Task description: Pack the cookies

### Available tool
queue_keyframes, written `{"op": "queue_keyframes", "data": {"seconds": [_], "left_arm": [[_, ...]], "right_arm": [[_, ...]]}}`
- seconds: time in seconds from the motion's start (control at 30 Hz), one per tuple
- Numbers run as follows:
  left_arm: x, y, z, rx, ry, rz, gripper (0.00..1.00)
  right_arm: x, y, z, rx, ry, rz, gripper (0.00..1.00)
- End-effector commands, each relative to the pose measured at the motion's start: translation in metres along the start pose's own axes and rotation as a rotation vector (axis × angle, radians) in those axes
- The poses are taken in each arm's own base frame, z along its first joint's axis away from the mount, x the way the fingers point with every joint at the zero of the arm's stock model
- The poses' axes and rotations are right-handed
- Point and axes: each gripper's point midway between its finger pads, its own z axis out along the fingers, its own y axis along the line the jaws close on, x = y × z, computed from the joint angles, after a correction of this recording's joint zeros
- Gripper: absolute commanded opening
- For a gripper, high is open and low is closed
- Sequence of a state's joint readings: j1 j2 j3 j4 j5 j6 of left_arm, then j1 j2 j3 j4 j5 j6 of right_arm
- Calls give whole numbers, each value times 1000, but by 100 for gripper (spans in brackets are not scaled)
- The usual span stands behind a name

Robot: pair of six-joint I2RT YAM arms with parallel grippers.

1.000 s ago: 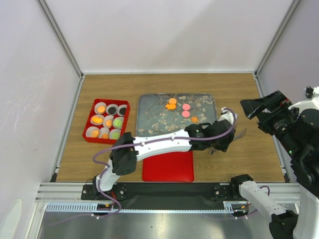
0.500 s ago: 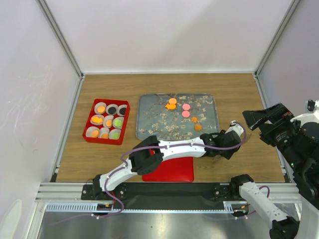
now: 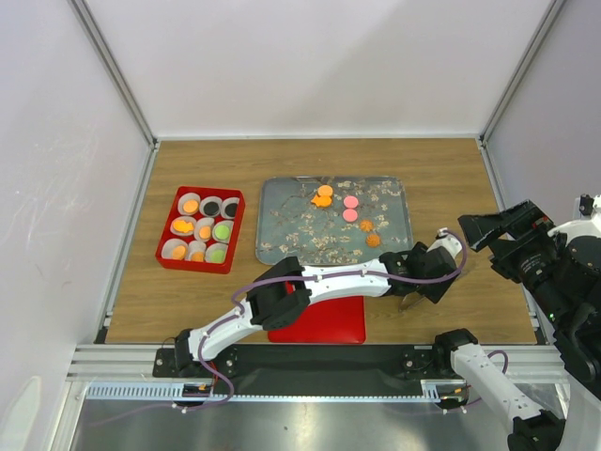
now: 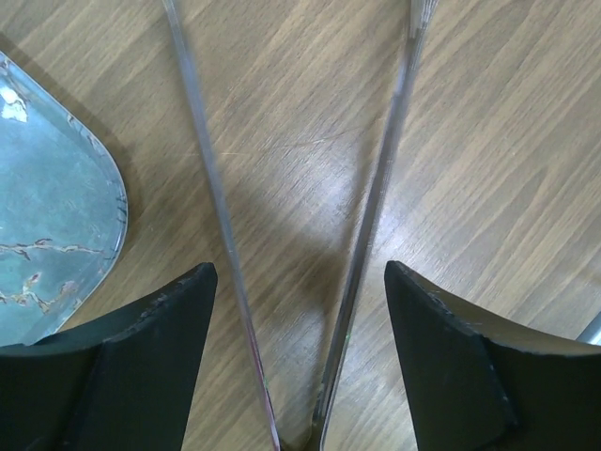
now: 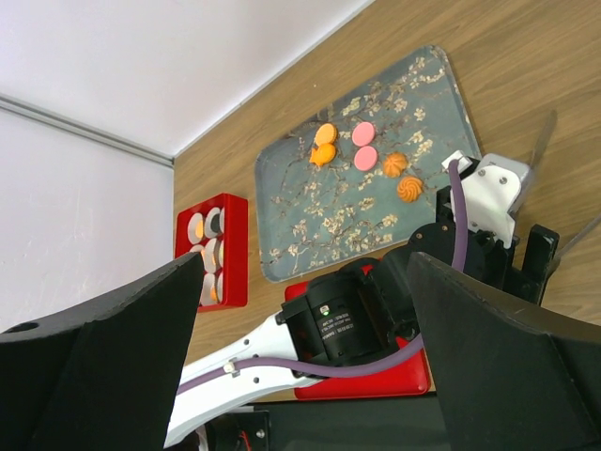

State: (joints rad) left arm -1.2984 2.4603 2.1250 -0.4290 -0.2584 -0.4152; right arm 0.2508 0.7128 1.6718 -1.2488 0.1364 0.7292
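Several cookies lie on the patterned tray [image 3: 282, 211]: orange ones [image 3: 322, 195], two pink ones [image 3: 350, 202] and two more orange ones [image 3: 374, 240]. Others, orange, green and black, sit in white cups in the red box [image 3: 200, 228]. My left gripper [image 3: 427, 282] reaches over the wood just off the tray's near right corner. In the left wrist view it [image 4: 300, 272] is open, and metal tongs [image 4: 390, 141] lie spread in a V between its fingers, with a gap on each side. My right gripper [image 3: 488, 225] hangs high at the right, open [image 5: 305, 263] and empty.
A flat red lid [image 3: 319, 319] lies at the near edge under the left arm. The left arm's long white link crosses from its base to the right, just in front of the tray. The cage posts and walls bound the table.
The left gripper moved from the tray's right edge toward the near right and opened wider off the tongs. An orange cookie now shows at the tray's near right. The right arm sank slightly.
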Motion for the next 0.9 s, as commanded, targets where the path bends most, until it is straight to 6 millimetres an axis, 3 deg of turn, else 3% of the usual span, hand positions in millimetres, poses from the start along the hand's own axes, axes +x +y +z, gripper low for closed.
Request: {"op": "queue_keyframes", "data": {"seconds": [0.0, 0.17, 0.43, 0.5, 0.63, 0.8, 0.83, 0.87], "left_arm": [[-37, -13, -14, 31, -93, 11, 79], [-55, -18, -24, 52, -132, 16, 79], [-115, -22, -68, 91, -255, -34, 80], [-118, -13, -71, 80, -256, -58, 80], [-137, 6, -94, 66, -296, -94, 80], [-157, 42, -136, 18, -347, -141, 80], [-144, 51, -134, -3, -317, -154, 80], [-144, 67, -137, -27, -321, -178, 80]], "right_arm": [[-6, -1, -2, 3, -28, -8, 97], [-8, 2, -1, -2, -34, -14, 97], [-11, 10, 4, -30, -34, -20, 97], [-14, 12, 4, -37, -46, -22, 97], [-17, 15, 8, -37, -50, -40, 97], [-15, 17, 15, -45, -43, -47, 98], [-14, 17, 17, -48, -40, -45, 97], [-13, 18, 19, -48, -34, -40, 97]]}}
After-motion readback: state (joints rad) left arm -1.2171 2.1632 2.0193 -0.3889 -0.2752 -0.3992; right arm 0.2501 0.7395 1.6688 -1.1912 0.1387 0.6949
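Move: The tongs lie let go on the table between the left hand's open fingers, their middle about 2 cm ahead and some 2 cm below it. From that hand, the nearer orange flower cookie on the tray is roughly 13 cm ahead and 15 cm to the left, the farther one about 17 ahead and 17 left, and the red lid's middle about 5 back and 28 left, all slightly below. From the right hand, the tongs are around 8 cm ahead, straight in line, some 38 cm below. Clear of the tongs it has just laid down, the left hand rises about 14 cm with its fingers staying wide open, slowly at first with a slight drift right, then quickly while swinging forward and left, towards the tray's cookies. The fingers tip some 10 degrees flatter on the way up. ##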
